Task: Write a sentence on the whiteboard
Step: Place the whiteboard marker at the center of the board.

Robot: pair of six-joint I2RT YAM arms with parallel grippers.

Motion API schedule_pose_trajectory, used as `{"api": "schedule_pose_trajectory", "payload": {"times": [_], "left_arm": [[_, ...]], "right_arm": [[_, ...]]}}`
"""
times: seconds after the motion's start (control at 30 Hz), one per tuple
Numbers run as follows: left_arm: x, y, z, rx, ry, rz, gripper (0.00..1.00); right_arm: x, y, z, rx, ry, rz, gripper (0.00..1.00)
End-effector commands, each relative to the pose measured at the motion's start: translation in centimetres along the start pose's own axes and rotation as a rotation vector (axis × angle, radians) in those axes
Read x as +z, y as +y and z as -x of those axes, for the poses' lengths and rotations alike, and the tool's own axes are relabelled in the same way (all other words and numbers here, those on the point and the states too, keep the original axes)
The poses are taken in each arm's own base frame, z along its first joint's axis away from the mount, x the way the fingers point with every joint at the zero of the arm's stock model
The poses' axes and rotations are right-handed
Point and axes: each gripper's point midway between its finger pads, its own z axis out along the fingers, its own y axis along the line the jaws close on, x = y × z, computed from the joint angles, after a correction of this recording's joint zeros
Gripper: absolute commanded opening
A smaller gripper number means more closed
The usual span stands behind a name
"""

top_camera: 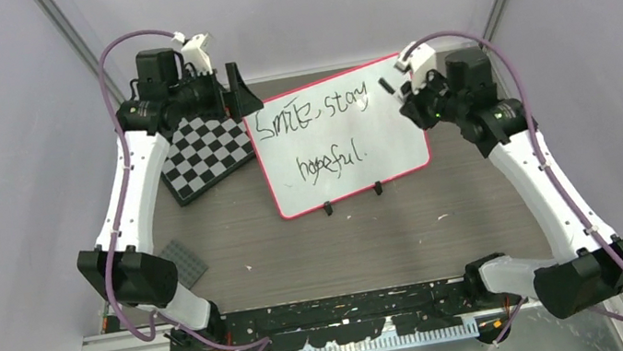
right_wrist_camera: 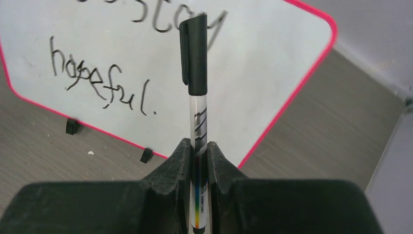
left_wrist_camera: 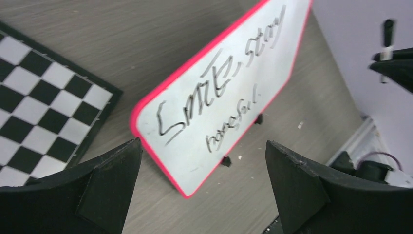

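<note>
The whiteboard [top_camera: 377, 142], white with a pink-red frame and two black feet, stands propped up at a slant on the table. The sentence [top_camera: 310, 118] reads "Smile, stay hopeful." in black on two lines. My left gripper [top_camera: 246, 99] hovers open above the board's top-left corner with nothing between its fingers. In the left wrist view the board [left_wrist_camera: 195, 161] and sentence [left_wrist_camera: 214, 90] show between the spread jaws of the left gripper [left_wrist_camera: 203, 144]. My right gripper [right_wrist_camera: 198, 146] is shut on a capped black-and-white marker [right_wrist_camera: 197, 58], held over the board's [right_wrist_camera: 272, 63] right end, off its surface. The marker [top_camera: 388, 87] points left.
A black-and-white chessboard [top_camera: 207, 154] lies just left of the whiteboard. A small dark grey studded plate [top_camera: 183, 262] sits near the left arm. White crumbs dot the wooden tabletop [top_camera: 346, 245]. Grey walls close in on both sides.
</note>
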Motion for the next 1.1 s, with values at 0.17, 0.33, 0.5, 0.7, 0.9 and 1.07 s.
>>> {"api": "schedule_pose_trajectory", "payload": {"times": [0.17,0.33,0.5,0.7,0.9,1.07], "left_arm": [[-2.7,5.3,1.5,0.036,-0.077,0.260,1.00],[-2.6,6.7,-0.1,0.007,-0.035,0.277,1.00],[-2.0,7.7,-1.5,-0.026,0.021,0.285,1.00],[-2.1,9.5,-2.8,-0.055,0.065,0.323,1.00],[-2.6,11.0,-4.0,-0.070,0.091,0.353,1.00],[-2.5,11.6,-4.6,-0.074,0.108,0.363,1.00]], "right_arm": [[-1.9,-5.9,-9.0,0.632,0.149,-0.215,0.00],[-1.8,-6.6,-16.4,0.778,0.300,-0.287,0.00],[0.0,-6.5,-21.4,0.875,0.407,-0.284,0.00],[2.2,-7.1,-25.1,0.888,0.484,-0.306,0.00],[3.5,-6.8,-28.1,0.907,0.564,-0.309,0.00],[4.2,-6.7,-29.8,0.906,0.610,-0.306,0.09]]}}
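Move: The capped marker is already in my right hand, bound for the bare table just off the whiteboard's right edge: about 16 cm to this hand's right, 1 cm back and roughly 29 cm below. The whiteboard's middle lies some 15 cm to my right hand's left, 4 cm ahead and 20 cm lower; its right clip about 5 cm left, 5 cm back and 27 cm down. From my left hand that table spot is some 49 cm right, 6 cm back and 33 cm below. I swing my right hand out past the whiteboard's right edge, about 16 cm to the right, and sink some 25 cm towards the table, keeping the marker pinched while the wrist turns clockwise and tips steeply down. Meanwhile my left hand, empty and open, draws left and down over the chessboard, away from the whiteboard, turning slightly counter-clockwise. ##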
